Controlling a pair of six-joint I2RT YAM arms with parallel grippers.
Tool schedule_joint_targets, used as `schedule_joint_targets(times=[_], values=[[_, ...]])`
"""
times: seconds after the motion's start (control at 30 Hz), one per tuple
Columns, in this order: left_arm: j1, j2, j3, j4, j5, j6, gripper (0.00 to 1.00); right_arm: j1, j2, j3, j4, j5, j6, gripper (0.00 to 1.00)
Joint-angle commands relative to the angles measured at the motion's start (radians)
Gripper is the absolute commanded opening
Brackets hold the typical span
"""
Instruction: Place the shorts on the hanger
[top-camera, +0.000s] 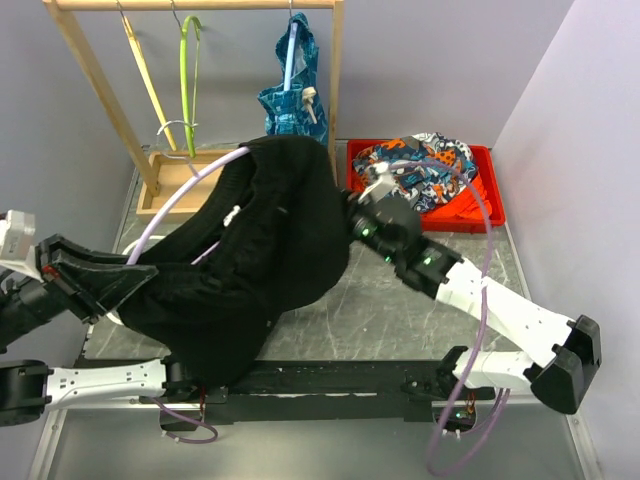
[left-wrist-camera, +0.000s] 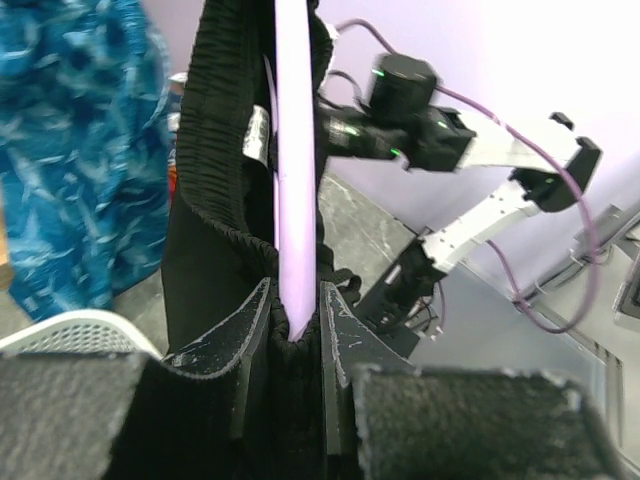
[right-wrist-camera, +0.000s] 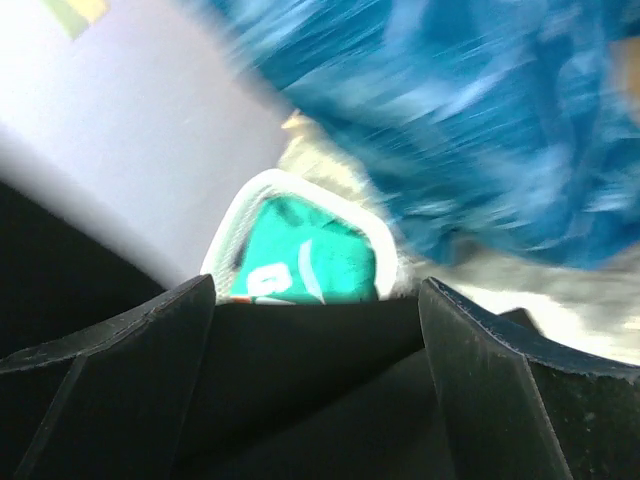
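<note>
The black shorts (top-camera: 265, 250) hang in a large floppy bunch over the table's middle. The lavender hanger (top-camera: 185, 190) arcs out of them at the upper left. My left gripper (top-camera: 135, 280) is shut on the hanger's bar (left-wrist-camera: 293, 200) with shorts fabric (left-wrist-camera: 215, 200) pinched around it (left-wrist-camera: 295, 300). My right gripper (top-camera: 358, 215) is at the right edge of the shorts. Its jaws stand wide apart (right-wrist-camera: 315, 290) with black fabric (right-wrist-camera: 310, 380) lying between them. The hanger's hook (top-camera: 175, 127) shows near the rack.
A wooden rack (top-camera: 95, 95) at the back holds a yellow hanger (top-camera: 145, 75), a lime-green hanger (top-camera: 187, 80) and a teal-blue garment (top-camera: 295, 90). A red bin (top-camera: 490, 215) with orange-and-blue clothes stands back right. A white basket (right-wrist-camera: 240, 215) lies ahead of the right gripper.
</note>
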Motion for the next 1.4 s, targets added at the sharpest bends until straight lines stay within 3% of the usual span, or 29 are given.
schedule_joint_targets(times=[0.0, 0.27, 0.73, 1.1, 1.37], values=[[0.046, -0.049, -0.019, 0.091, -0.064, -0.029, 0.01, 0.125, -0.019, 0.020, 0.148, 0.142, 0.000, 0.89], [0.111, -0.118, -0.042, 0.074, -0.081, -0.039, 0.01, 0.278, 0.192, 0.236, 0.116, 0.191, -0.046, 0.89], [0.181, -0.031, -0.056, 0.104, -0.224, -0.016, 0.01, 0.287, 0.491, 0.546, -0.137, 0.335, -0.025, 0.90], [0.189, 0.136, -0.071, 0.187, -0.369, -0.022, 0.01, 0.228, 0.550, 0.528, -0.183, 0.354, 0.029, 0.92], [0.189, 0.317, 0.007, 0.212, -0.504, -0.023, 0.01, 0.162, 0.542, 0.493, -0.264, 0.335, 0.101, 0.92]])
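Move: The left hand grips the purple hanger with the black shorts on it. The free stretch of rail lies about 38 cm ahead of it, 5 cm right and some 7 cm higher; the green hanger hangs 38 cm ahead, straight in line and 5 cm lower, the blue shorts 38 cm ahead and 17 cm right, 15 cm lower. From the right hand, the black shorts' middle is about 10 cm back, 9 cm left and 4 cm up. Bring the left gripper slightly left, then sweep it forward towards the rail, about 10 cm in all, easing back right and sinking a little while turning some 30 degrees counter-clockwise; keep the grip on hanger and waistband. Carry the open right gripper about 14 cm left against the shorts' right side, starting a bit backward and upward, then bend its path forward and down, fingers still open. ##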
